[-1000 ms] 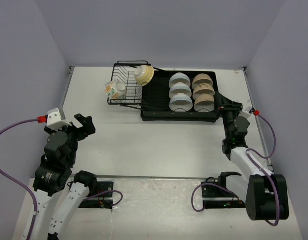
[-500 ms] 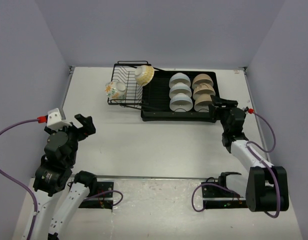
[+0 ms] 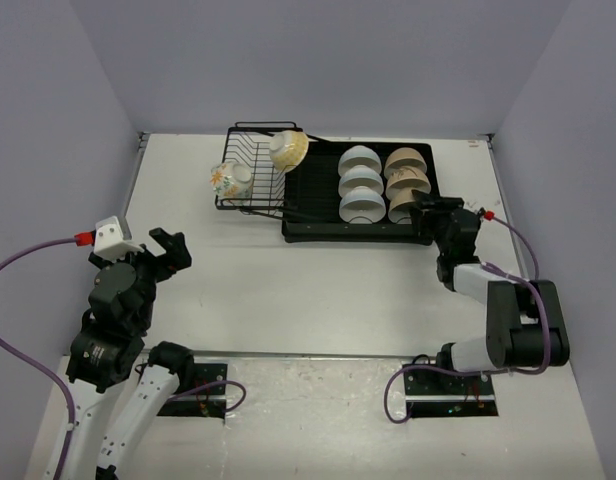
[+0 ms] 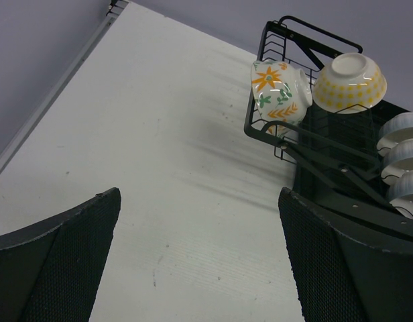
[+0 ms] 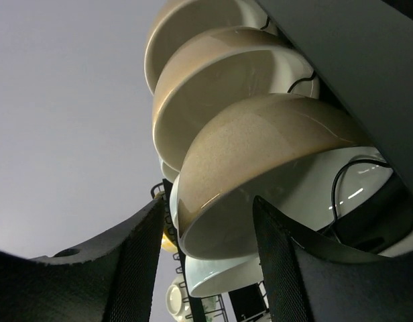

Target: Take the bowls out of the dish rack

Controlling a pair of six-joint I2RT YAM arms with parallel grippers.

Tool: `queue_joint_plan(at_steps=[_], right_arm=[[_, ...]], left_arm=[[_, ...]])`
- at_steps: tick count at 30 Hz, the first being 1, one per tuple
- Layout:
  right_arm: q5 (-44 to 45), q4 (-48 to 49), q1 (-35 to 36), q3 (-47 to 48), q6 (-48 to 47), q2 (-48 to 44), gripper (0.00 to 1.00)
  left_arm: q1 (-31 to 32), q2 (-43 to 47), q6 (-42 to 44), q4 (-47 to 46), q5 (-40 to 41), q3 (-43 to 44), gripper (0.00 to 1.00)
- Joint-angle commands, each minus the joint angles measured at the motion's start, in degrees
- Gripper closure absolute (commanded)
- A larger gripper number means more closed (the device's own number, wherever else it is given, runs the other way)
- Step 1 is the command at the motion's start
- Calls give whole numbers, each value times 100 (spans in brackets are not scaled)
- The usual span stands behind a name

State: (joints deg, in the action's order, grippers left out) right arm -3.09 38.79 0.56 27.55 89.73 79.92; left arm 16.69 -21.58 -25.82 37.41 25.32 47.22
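Note:
The black dish rack (image 3: 256,180) joins a shallow black drain tray (image 3: 318,190). The tray holds three white bowls (image 3: 360,186) and three beige bowls (image 3: 407,185) on edge. A yellow patterned bowl (image 3: 288,150) and an orange-flowered bowl (image 3: 226,180) lean on the wire basket; both show in the left wrist view, the yellow one (image 4: 350,83) beside the flowered one (image 4: 279,91). My right gripper (image 3: 422,212) is open, its fingers either side of the rim of the nearest beige bowl (image 5: 260,168). My left gripper (image 3: 172,246) is open and empty over bare table, well left of the rack.
White table (image 3: 288,280) between grey walls. The right arm lies along the tray's right end (image 3: 435,215). A raised strip runs along the table's left edge (image 4: 52,87).
My right gripper has moved left and towards the tray, from beside its right end to the nearest beige bowl. The left arm has not moved.

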Motion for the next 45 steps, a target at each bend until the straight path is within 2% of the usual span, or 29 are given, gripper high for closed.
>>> queue_joint_plan(at_steps=[1,5,17,25,31,42,45], right_arm=[[-130,841,-29,233,-70,216,44],[-174,1095,-29,268,-61,436,49],[-350,2686,-29,-73,404,1113,81],[-288,3442,-29,-311,615,1307,96],[-289,3855,-29,-469,738,1307,100],[-200,5454,-29,-628,1089,1772,100],[-218,5534,-29,-619,1204,1825,100]], left_arm=[[36,-48,77,-190,43,15,0],[36,-30,78,-173,43,15,0],[36,5,69,-181,52,15,0],[36,23,69,-181,52,6,0],[36,14,69,-181,52,15,0],[36,31,69,-181,52,6,0],[36,23,69,-181,52,6,0]])
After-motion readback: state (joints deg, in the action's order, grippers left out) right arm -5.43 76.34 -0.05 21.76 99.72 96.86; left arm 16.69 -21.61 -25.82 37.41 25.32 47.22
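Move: The front brown bowl stands on edge in the tray with its mouth towards the robot. Its middle is about 3 cm ahead of the right hand, 1 cm to its left and 4 cm below, its upper rim just ahead of the open fingers. The second brown bowl stands 6 cm beyond it, and the front white bowl some 12 cm to its left, level with it. From the left hand, the front brown bowl lies roughly 23 cm ahead, 54 cm to the right and 17 cm down. Ease the right gripper forward about 2 cm and up 1 cm, one finger over the front brown bowl's upper rim and the other inside its mouth, closing as you go until they pinch the rim. Then keep the grip and draw back about 1.5 cm, drifting slightly right, while the fingers tilt up some 15 degrees and the wrist rolls about 10 degrees, its left side rising. ##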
